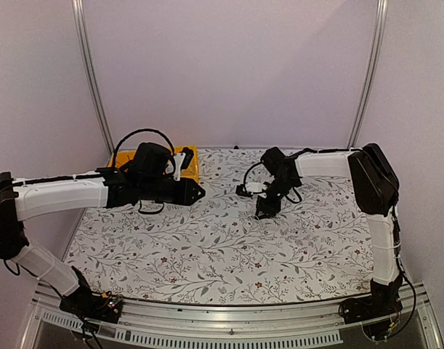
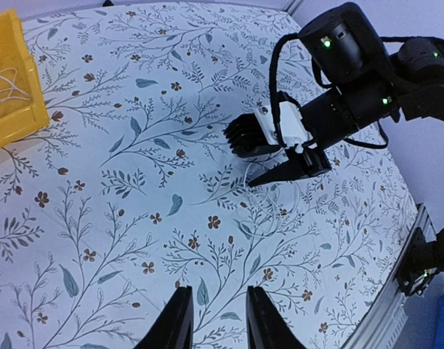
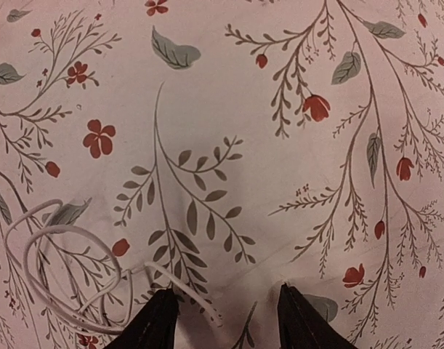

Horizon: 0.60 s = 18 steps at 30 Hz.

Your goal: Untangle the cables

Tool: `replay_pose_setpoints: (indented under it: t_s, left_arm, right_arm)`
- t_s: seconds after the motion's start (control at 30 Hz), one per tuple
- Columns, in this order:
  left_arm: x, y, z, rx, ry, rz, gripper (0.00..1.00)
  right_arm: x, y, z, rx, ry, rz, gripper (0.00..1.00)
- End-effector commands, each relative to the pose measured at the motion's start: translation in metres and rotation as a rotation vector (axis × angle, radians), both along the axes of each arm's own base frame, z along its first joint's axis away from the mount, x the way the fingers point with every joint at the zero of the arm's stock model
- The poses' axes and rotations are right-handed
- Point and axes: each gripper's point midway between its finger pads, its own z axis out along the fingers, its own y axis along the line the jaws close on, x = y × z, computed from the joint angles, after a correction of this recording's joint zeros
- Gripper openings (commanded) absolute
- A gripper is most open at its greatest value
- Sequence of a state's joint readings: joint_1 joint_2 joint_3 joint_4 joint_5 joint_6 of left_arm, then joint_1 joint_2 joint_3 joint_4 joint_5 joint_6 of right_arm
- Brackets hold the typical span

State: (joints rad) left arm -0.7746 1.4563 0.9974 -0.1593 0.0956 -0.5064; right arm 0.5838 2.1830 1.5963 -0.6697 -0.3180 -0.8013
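Observation:
A thin pale cable [image 3: 62, 234] lies in loose loops on the flowered cloth at the lower left of the right wrist view. One end of it [image 3: 200, 299] reaches in between the jaws, close to the left finger. My right gripper [image 3: 227, 289] is open, tips down at the cloth. In the left wrist view the same cable [image 2: 265, 211] shows just below the right gripper [image 2: 280, 174]. My left gripper [image 2: 218, 291] hovers open over bare cloth, well short of the cable. From above, the left gripper [image 1: 200, 193] and the right gripper [image 1: 265, 213] face each other mid-table.
A yellow bin [image 2: 11, 109] stands at the back left with a coil of pale wire [image 2: 5, 81] inside; from above the bin [image 1: 191, 161] is half hidden behind the left arm. Thick black arm cables loop near both wrists. The table's right edge [image 2: 418, 233] is near.

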Motion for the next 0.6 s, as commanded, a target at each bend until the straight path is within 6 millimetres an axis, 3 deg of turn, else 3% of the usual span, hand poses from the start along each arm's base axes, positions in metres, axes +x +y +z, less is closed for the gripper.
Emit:
replay_pose_setpoints:
  t_s: [0.0,0.3,0.37,0.47,0.57]
  left_arm:
    - [-0.004,0.007,0.002,-0.011,-0.008,0.035,0.29]
    - [-0.001,0.011,0.005,-0.014,-0.039,0.058,0.29]
    - [0.000,0.010,0.005,-0.017,-0.040,0.059,0.29]
    - [0.002,0.009,0.003,-0.021,-0.039,0.060,0.29]
    - [0.005,0.008,0.000,-0.024,-0.053,0.067,0.29]
  right_arm:
    - [0.013,0.008,-0.008,-0.019,-0.050,0.049,0.52]
    - [-0.003,0.024,-0.005,-0.033,-0.142,0.263,0.49]
    - [-0.008,0.027,0.000,-0.028,-0.182,0.335,0.39]
    - [-0.014,0.034,0.011,-0.025,-0.222,0.392,0.00]
    - [-0.016,0.035,0.026,-0.031,-0.229,0.407,0.00]
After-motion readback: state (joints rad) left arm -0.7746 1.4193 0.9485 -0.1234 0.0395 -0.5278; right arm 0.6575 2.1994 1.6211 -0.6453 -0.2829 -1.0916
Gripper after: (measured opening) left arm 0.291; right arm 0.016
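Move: The white cable's free end lies almost under the right hand, about 2 cm to its left, level with it fore and aft, and 1 cm lower. The cable's loose loops lie some 7 cm back and 3 cm to the left; the bin's right-hand compartment is about 18 cm ahead and 25 cm to the left. From the left hand, that free end is roughly 7 cm ahead, 18 cm to the right and 17 cm down. Skimming level just above the table, the right hand slides about 3 cm to its left over the white cable's free end, drifting about 1 cm back late on, while the wrist turns some 20 degrees counter-clockwise. For the first half its fingers stay half open, then they shut almost fully and pinch the thin cable close to its tip, with the loops still on the robot's side of the hand. ##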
